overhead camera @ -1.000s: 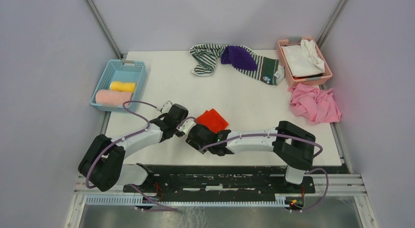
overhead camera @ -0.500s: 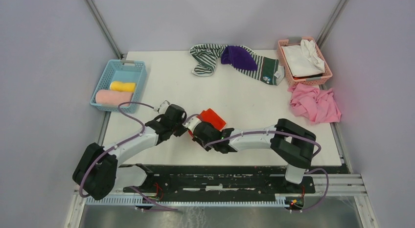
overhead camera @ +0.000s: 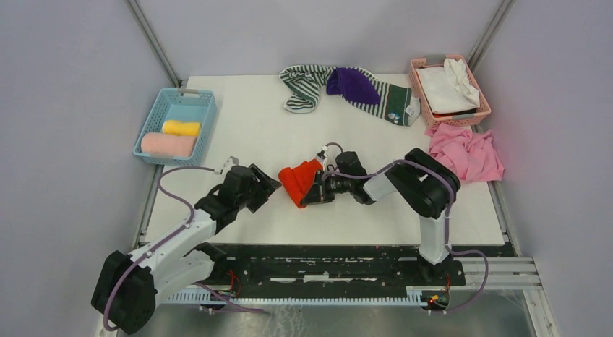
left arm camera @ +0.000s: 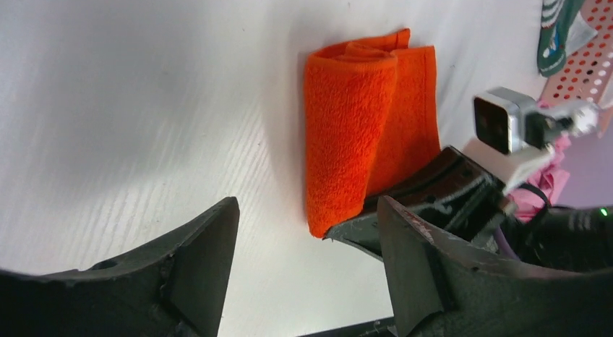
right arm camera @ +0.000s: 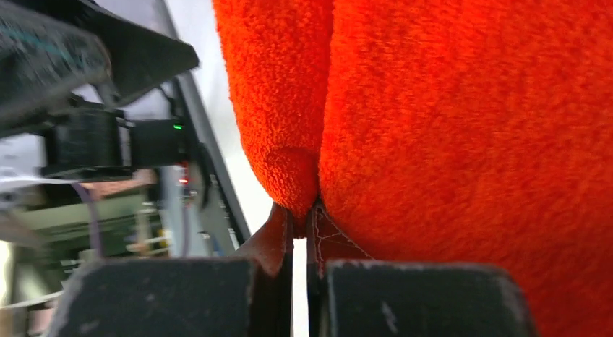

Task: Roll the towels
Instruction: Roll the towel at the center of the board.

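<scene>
An orange-red towel [overhead camera: 298, 182] lies partly rolled on the white table, near the front middle. My right gripper [overhead camera: 316, 188] reaches in from the right and is shut on a fold at the roll's edge [right arm camera: 293, 174]; the cloth fills the right wrist view. Just left of the roll, my left gripper [overhead camera: 264, 182] stands open and holds nothing. In the left wrist view the roll [left arm camera: 350, 127] lies ahead of the open fingers, with the right gripper's black finger [left arm camera: 434, 189] at its lower end. Striped [overhead camera: 302, 87], purple [overhead camera: 353, 84], dark green [overhead camera: 396, 104] and pink [overhead camera: 466, 152] towels lie unrolled at the back.
A blue basket [overhead camera: 160, 109] at the left edge holds a rolled yellow towel [overhead camera: 181, 127] and a rolled pink one [overhead camera: 168, 144]. A pink basket [overhead camera: 423, 80] at the back right holds white cloth [overhead camera: 447, 87]. Both arms sit close together near the front edge.
The right gripper shut on the orange-red towel and swung round to its right side, turning the cloth into a roll. The left gripper opened and rose a little.
</scene>
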Robot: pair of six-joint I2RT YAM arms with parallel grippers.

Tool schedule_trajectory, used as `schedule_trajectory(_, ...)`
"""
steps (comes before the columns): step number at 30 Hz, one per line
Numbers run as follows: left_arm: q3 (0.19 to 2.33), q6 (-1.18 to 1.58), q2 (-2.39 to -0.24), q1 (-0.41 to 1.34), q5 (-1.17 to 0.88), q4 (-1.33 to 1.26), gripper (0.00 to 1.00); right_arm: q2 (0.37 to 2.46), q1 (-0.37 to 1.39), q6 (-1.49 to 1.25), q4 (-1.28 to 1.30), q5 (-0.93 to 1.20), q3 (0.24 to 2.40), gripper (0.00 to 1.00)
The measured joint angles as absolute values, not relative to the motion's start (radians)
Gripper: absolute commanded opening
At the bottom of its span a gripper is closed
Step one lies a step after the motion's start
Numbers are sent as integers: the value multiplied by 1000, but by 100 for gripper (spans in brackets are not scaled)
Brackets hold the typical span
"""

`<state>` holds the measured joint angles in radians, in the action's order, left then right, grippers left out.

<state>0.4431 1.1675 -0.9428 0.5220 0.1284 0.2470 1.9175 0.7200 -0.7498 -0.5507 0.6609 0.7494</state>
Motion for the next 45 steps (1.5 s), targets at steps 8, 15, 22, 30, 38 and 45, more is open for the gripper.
schedule_trajectory(8,400,1167,-1080,415,-50,27,78,2102,624,-1116,-867,898,736,1)
schedule_trajectory(15,463,1166,-1334,384,-147,-94,74,2104,607,-1122,-760,951,781,1)
schedule_trajectory(22,525,1167,-1502,384,-191,-223,47,2060,606,-971,-454,947,873,6)
schedule_trajectory(30,526,1193,-1545,391,-186,-236,25,1907,617,-698,-31,790,963,35)
schedule_trajectory(38,567,1193,-1512,422,-104,-110,24,1658,822,-400,349,375,1083,50)
schedule_trajectory(45,579,1193,-1466,447,-47,-4,24,1625,1077,-228,387,-39,1139,53)
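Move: The middle of the half-rolled red towel lies about 5 cm ahead of the left hand, 8 cm to its right and 6 cm below; the roll's far end is nearest. The striped towel lies some 34 cm ahead and 10 cm right, the blue basket 19 cm ahead and 29 cm left. The right hand is already shut on the roll's near end, with the towel's middle about 5 cm ahead, straight in line and level in height. Left hand reaches 6 cm forward, down and right, pinches the roll's far end; right releases, rises 8 cm. ##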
